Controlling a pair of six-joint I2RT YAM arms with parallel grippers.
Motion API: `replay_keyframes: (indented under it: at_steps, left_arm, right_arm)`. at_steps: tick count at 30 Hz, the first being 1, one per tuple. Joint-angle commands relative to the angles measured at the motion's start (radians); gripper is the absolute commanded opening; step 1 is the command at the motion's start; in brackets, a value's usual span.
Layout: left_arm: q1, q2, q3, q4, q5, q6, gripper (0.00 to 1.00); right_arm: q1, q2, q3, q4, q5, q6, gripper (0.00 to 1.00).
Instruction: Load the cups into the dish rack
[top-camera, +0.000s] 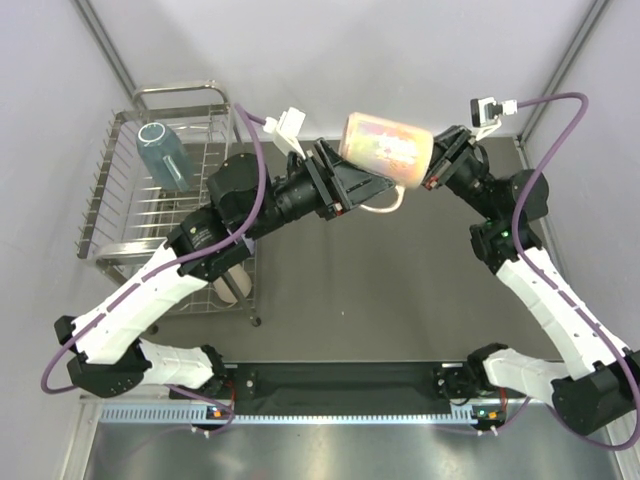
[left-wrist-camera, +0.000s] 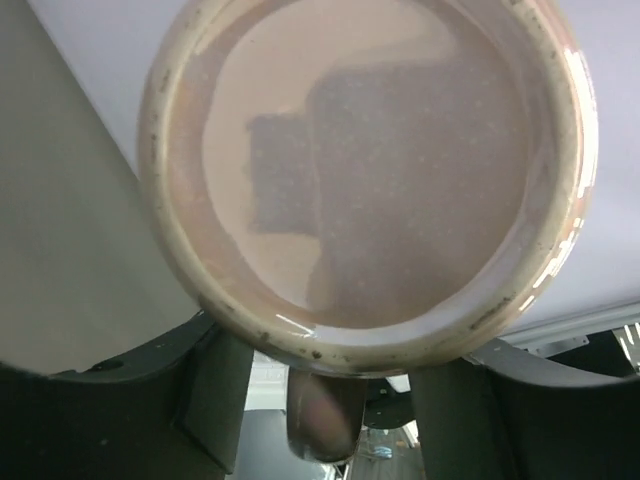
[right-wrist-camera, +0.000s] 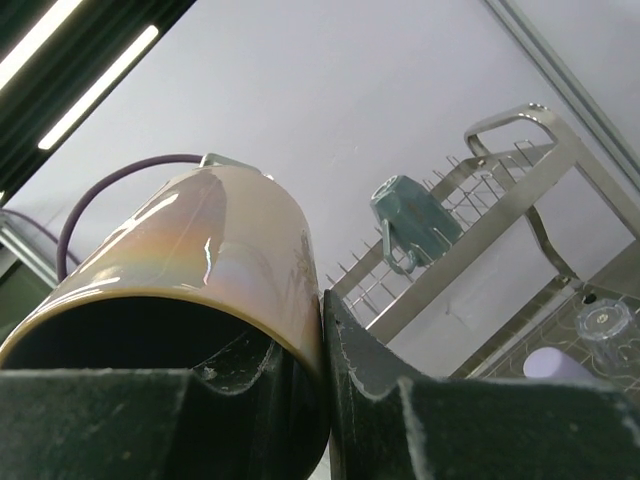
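A pink handled mug lies on its side in mid-air between both arms, its base facing the left wrist camera. My right gripper is shut on its rim, one finger inside the mug and one outside. My left gripper is open at the base end. Its fingers straddle the mug's handle with a gap on each side. The dish rack stands at the left with a teal-blue cup tilted on its tines; the right wrist view shows that cup on the rack.
A beige tumbler lies at the rack's near right corner, partly under my left arm. Low at the right of the right wrist view are a clear glass and a lavender tumbler. Grey walls close in the back and both sides.
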Motion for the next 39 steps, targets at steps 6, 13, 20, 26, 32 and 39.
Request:
replay_keyframes:
  at_steps: [6, 13, 20, 26, 32, 39]
  left_arm:
    - [0.005, 0.015, -0.014, 0.138, 0.062, -0.06, 0.29]
    - [0.007, -0.034, 0.027, 0.021, -0.055, 0.024, 0.0]
    - [0.007, -0.101, 0.174, -0.255, -0.354, 0.242, 0.0]
    - [0.007, -0.193, 0.203, -0.335, -0.538, 0.325, 0.0]
    - [0.007, -0.227, 0.271, -0.422, -0.627, 0.368, 0.0]
    - [0.007, -0.262, 0.379, -0.552, -0.766, 0.406, 0.0]
  right_arm:
    - [0.111, -0.055, 0.001, 0.101, 0.128, -0.057, 0.0]
    - [0.127, -0.074, 0.033, -0.052, 0.146, -0.144, 0.05]
    - [0.127, -0.144, 0.107, -0.526, 0.293, -0.354, 0.74]
    - [0.125, -0.171, 0.115, -0.727, 0.378, -0.468, 1.0]
    - [0.125, -0.176, 0.108, -0.777, 0.402, -0.511, 1.0]
    - [0.123, -0.159, 0.11, -0.8, 0.398, -0.526, 1.0]
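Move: The mug hangs between the two hands. Its middle is about 5 cm ahead of the left hand, 3 cm to its right and 2 cm above, with the handle already between the open fingers. From the right hand, which pinches the rim, the middle is some 7 cm left, 2 cm ahead and 1 cm higher. The teal cup on the rack's upper tier lies roughly 41 cm left, 22 cm ahead and 18 cm below the left hand; the beige cup sits about 29 cm left, level with it fore and aft, and 35 cm below. Almost in place at first, the left fingers close on the mug's handle while the right hand keeps its pinch on the rim. Then the right fingers open wide and let go, that hand sinking about 9 cm with its fingers tipping down, as the left hand sweeps some 21 cm left with the mug, towards the rack's upper tier, dipping briefly, then rising slightly and turning about 40 degrees counter-clockwise. ##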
